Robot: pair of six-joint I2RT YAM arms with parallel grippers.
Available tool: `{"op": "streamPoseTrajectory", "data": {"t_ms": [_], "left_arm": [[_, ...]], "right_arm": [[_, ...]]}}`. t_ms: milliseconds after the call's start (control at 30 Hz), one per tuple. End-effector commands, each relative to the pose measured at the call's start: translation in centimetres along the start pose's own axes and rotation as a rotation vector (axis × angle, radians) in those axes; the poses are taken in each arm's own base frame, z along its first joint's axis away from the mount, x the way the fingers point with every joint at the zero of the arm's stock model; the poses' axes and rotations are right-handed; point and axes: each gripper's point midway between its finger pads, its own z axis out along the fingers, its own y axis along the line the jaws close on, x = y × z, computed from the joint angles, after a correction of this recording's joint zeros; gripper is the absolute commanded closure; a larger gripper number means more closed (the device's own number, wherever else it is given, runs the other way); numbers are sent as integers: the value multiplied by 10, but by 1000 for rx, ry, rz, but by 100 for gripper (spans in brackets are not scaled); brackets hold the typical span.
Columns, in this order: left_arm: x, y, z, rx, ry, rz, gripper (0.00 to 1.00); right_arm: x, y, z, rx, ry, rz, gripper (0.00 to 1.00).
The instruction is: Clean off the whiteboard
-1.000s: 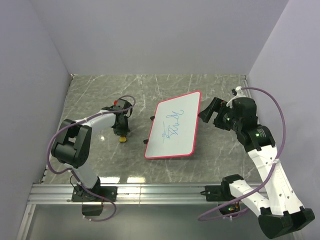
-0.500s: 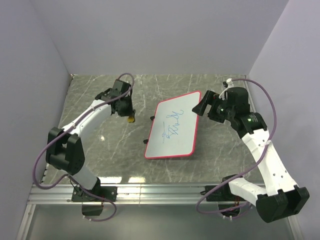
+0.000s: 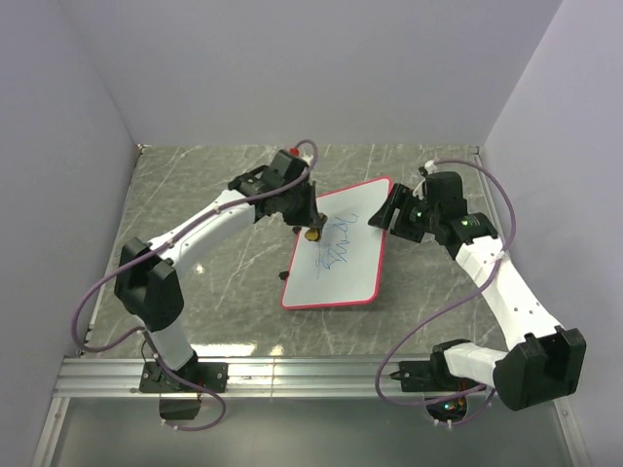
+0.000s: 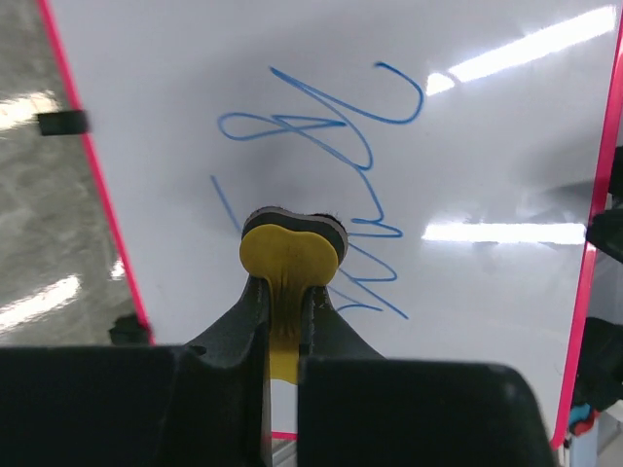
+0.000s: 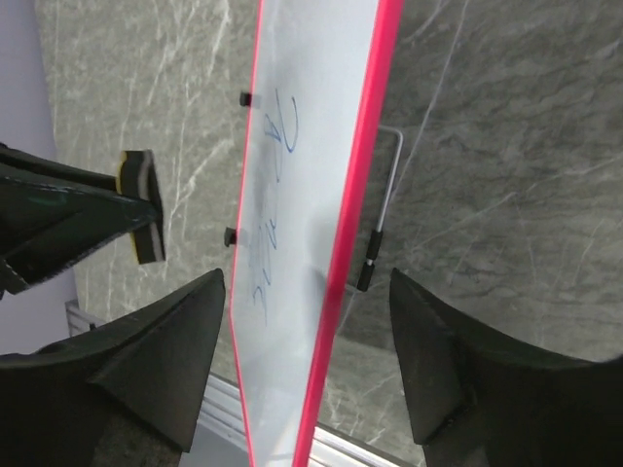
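The whiteboard [image 3: 341, 261] sits propped at the table's middle, white with a red-pink rim and blue scribbles [image 4: 326, 117]. My left gripper [image 3: 308, 226] is shut on a yellow eraser [image 3: 311, 234] and hovers over the board's upper left part, near the scribbles. In the left wrist view the eraser [image 4: 291, 253] is pinched between the fingers [image 4: 243, 311], its head against or just above the white surface. My right gripper [image 3: 394, 216] stands open at the board's upper right edge. In the right wrist view the red rim [image 5: 360, 195] runs between its fingers [image 5: 170, 355] without touching them.
Small black clips [image 4: 60, 122] sit on the board's left edge. A thin wire stand with a black tip [image 5: 375, 258] props the board from behind. Grey marble tabletop [image 3: 214, 282] surrounds it, with a metal rail [image 3: 292, 375] along the near edge and walls on three sides.
My left arm swung right from the table beside the board, carrying the eraser over the scribbles. My right gripper moved left to the board's edge and its jaws narrowed around the rim.
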Motion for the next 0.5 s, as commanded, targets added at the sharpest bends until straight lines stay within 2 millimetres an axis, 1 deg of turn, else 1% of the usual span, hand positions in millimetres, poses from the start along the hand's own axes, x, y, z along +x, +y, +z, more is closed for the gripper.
{"op": "streamPoseTrajectory", "data": {"t_ms": [0, 33, 100, 133, 200, 233, 267, 433, 467], "left_arm": [[-5, -35, -1, 107, 8, 9, 100], [-5, -41, 0, 122, 11, 13, 100], [-3, -45, 6, 132, 24, 18, 100], [-3, -52, 6, 150, 26, 23, 100], [-3, -55, 10, 160, 34, 25, 100], [-6, -60, 10, 173, 31, 29, 100], [-7, -63, 11, 184, 34, 31, 100], [-9, -72, 26, 210, 61, 35, 100], [-8, -73, 29, 214, 68, 37, 100]], "right_arm": [[6, 11, 7, -78, 10, 16, 28], [11, 8, 12, -87, 22, 23, 33], [18, 6, 18, -97, 45, 41, 38], [24, 5, 22, -109, 60, 48, 44], [28, 3, 24, -113, 68, 58, 50], [30, 0, 25, -109, 70, 62, 53], [31, -1, 26, -105, 71, 61, 58], [40, -13, 32, -67, 97, 46, 72], [41, -15, 32, -62, 98, 45, 78]]}}
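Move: The left hand already holds the eraser over the left half of the tilted whiteboard; the middle of the blue writing lies about 7 cm to its right, roughly level fore and aft and some 9 cm below. The board's low left edge is around 5 cm to its left and 16 cm down. For the right hand, the raised right edge lies about 2 cm left, 1 cm back and 4 cm below, with the writing some 10 cm left, 2 cm ahead and 11 cm down. Straddling the whiteboard's raised right edge, the right gripper sinks about 4 cm, easing slightly left and back, then stops descending while its fingers close from wide to about a quarter open around the rim. The left hand keeps its grip on the eraser and carries it some 6 cm right, over the writing, dipping back slightly before recovering, with a small clockwise turn; contact with the face can't be seen. ##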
